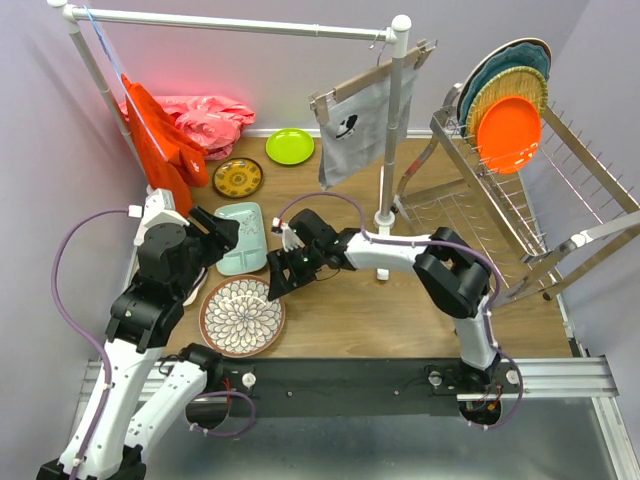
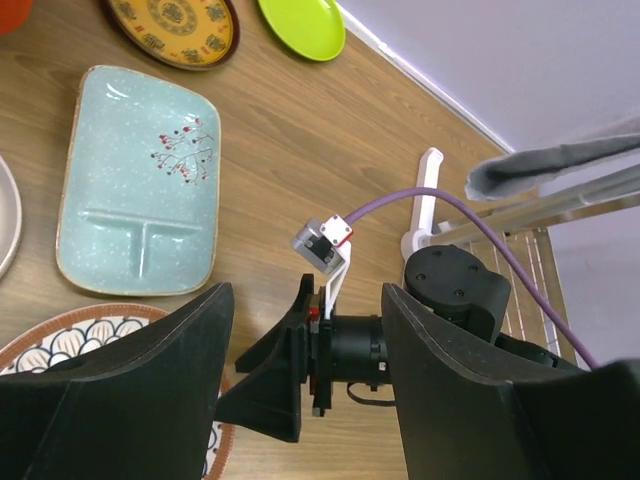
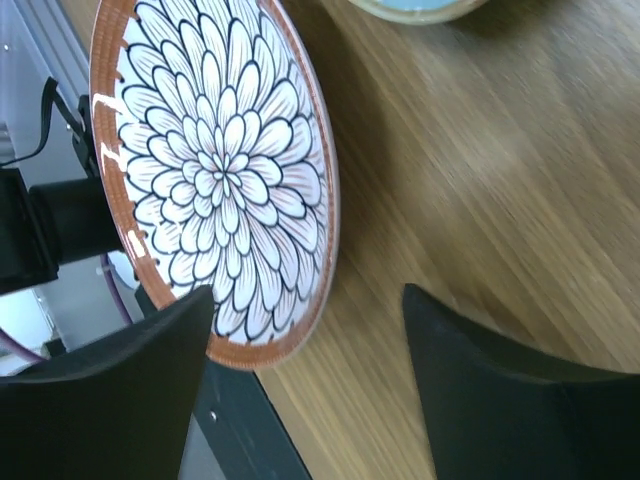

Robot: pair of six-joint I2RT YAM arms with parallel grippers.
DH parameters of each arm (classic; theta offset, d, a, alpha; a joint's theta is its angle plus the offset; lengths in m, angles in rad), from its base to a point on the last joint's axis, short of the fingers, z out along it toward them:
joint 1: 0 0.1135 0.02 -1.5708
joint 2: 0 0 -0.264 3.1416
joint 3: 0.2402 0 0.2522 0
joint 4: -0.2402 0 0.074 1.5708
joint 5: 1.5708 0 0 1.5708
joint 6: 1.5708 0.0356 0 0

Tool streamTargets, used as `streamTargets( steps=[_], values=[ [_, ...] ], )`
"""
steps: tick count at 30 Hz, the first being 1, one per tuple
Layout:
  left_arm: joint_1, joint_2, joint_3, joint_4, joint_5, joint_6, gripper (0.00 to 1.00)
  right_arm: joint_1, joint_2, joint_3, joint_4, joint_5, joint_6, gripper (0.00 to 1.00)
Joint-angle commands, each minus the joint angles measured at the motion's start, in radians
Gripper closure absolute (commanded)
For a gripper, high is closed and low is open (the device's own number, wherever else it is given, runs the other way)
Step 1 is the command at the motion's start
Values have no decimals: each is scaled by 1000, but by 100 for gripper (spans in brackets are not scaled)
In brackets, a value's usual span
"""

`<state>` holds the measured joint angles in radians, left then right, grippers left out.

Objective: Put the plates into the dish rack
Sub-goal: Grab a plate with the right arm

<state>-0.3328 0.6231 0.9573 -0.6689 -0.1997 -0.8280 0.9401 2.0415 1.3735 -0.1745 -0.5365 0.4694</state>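
Observation:
A brown-rimmed floral plate (image 1: 242,316) lies flat near the table's front edge and takes up the left part of the right wrist view (image 3: 220,170). My right gripper (image 1: 280,277) reaches left and hovers open at that plate's right rim (image 3: 308,295), the rim lying just inside one finger. My left gripper (image 1: 215,235) hangs open above the mint tray (image 1: 243,237), holding nothing (image 2: 307,290). A lime green plate (image 1: 290,146) and a yellow-brown patterned plate (image 1: 238,177) lie further back. The dish rack (image 1: 520,215) on the right holds a teal plate (image 1: 500,62), a woven yellow plate (image 1: 490,98) and an orange plate (image 1: 508,132).
A white pipe rail (image 1: 230,25) spans the back, with red cloths (image 1: 160,135) and a grey cloth (image 1: 360,125) hanging from it; its post foot (image 1: 383,218) stands beside the rack. Pink cloth (image 1: 205,115) lies at the back left. A white plate's edge (image 2: 5,225) shows beside the tray.

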Motion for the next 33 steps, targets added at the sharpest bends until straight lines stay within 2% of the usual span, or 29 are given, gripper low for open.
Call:
streamTargets(
  steps=[1, 4, 12, 13, 16, 22, 26, 33],
  values=[
    [5, -25, 26, -47, -55, -8, 31, 19, 65, 19, 108, 70, 133, 24],
    [5, -28, 31, -40, -53, -5, 31, 19, 100, 35, 115, 66, 133, 34],
    [5, -28, 31, -35, -33, 7, 31, 19, 128, -5, 202, 3, 202, 70],
    [5, -31, 31, -37, -32, 7, 31, 19, 120, -13, 211, -5, 204, 75],
    [5, -43, 23, -35, -30, 3, 31, 17, 91, -43, 243, -6, 206, 99],
    [3, -77, -9, 23, 19, 20, 31, 12, -56, -120, 253, 12, 120, 100],
    [5, -108, -51, 115, 84, 84, 31, -9, -174, -145, 146, -17, 37, 100],
    [5, -117, -89, 224, 195, 213, 29, -26, -456, -203, 15, 85, -245, 99]
  ],
)
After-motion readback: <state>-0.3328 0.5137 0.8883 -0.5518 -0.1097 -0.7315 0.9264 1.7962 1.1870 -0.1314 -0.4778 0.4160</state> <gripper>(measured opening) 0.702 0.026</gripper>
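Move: Right hand: the white flower-patterned plate lies with its middle about 8 cm to the left, 7 cm back and 4 cm below, its far right rim just beyond the open fingertips. The pale blue tray's middle is roughly 18 cm straight ahead of that plate's, and the white plate sits some 17 cm to its left and 10 cm farther out. From the left hand, the flower-patterned plate is around 10 cm back, neither left nor right, and 28 cm below. Ease the right gripper about 3 cm down and a little left onto the flower-patterned plate's far right rim, shutting the fingers from wide open until they pinch it. Then keep the pinch and carry the plate off to the right and up, about 6 cm across and 7 cm up, rising fastest at the end. Let the left hand drift only slightly up and back, empty. ##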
